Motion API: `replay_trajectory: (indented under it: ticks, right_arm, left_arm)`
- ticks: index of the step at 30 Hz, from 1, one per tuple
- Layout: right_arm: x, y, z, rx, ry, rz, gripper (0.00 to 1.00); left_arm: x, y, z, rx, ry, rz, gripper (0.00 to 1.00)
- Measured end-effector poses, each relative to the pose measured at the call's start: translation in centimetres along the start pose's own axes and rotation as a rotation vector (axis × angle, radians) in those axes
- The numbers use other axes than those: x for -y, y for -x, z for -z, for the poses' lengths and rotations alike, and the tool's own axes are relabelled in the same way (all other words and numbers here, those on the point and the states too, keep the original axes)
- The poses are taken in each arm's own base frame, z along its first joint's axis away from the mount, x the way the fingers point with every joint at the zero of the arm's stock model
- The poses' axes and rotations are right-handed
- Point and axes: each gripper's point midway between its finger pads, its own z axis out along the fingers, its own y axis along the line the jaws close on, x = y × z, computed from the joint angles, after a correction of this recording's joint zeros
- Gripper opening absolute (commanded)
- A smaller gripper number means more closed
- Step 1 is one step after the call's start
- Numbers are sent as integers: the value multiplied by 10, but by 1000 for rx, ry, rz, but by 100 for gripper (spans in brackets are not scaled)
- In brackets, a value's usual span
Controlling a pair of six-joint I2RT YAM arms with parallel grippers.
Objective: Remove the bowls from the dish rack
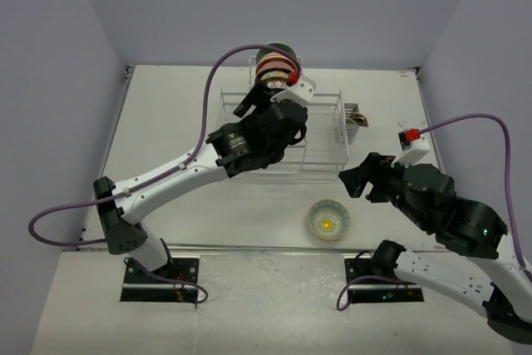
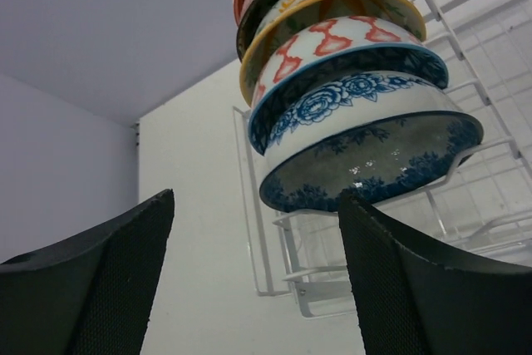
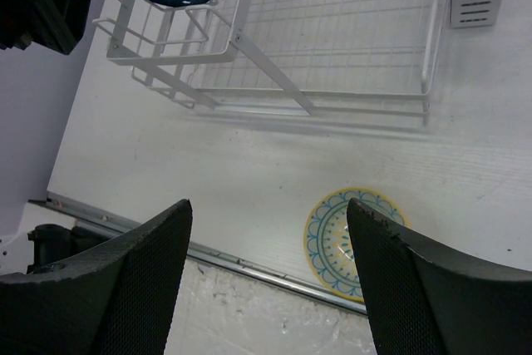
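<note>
Several patterned bowls [image 1: 276,66] stand on edge in a row at the back of the white wire dish rack [image 1: 324,135]. In the left wrist view the nearest of them is a blue floral bowl [image 2: 366,147], with an orange-red and white one [image 2: 332,43] behind it. My left gripper [image 2: 258,197] is open just in front of that row. Its right finger [image 2: 416,288] sits below the blue bowl's rim, and nothing is between the fingers. A yellow-centred bowl [image 1: 327,219] lies on the table in front of the rack. My right gripper [image 3: 268,203] hangs open above it and holds nothing.
A small metal caddy [image 1: 357,116] hangs on the rack's right side. The table's metal front edge [image 3: 249,259] runs just below the yellow-centred bowl [image 3: 332,239]. Purple cables loop from both arms. Walls close in the table on the left, right and back.
</note>
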Motion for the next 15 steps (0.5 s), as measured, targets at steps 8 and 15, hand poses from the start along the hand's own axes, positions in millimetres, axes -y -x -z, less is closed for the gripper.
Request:
replay_trajectory:
  ticks: [8, 15]
  right_arm:
    - [3, -2, 2, -4, -4, 7, 76]
    - [4, -2, 0, -5, -13, 18, 76]
  left_arm:
    - [-11, 8, -11, 19, 29, -34, 61]
    - [0, 2, -36, 1, 9, -32, 48]
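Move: The blue-flowered bowl at the front of the rack lies about 5 cm ahead of the left hand, 6 cm to its right and 2 cm below. Behind it at much the same height stand the red-patterned bowl, about 8 cm ahead and 5 cm right, and the yellow-rimmed bowl, some 11 cm ahead and 5 cm right. From the right hand the blue-flowered bowl is roughly 19 cm ahead, 15 cm left and 1 cm above. The left hand reaches forward about 3.5 cm, fingers closing partway around the blue-flowered bowl's left rim. ##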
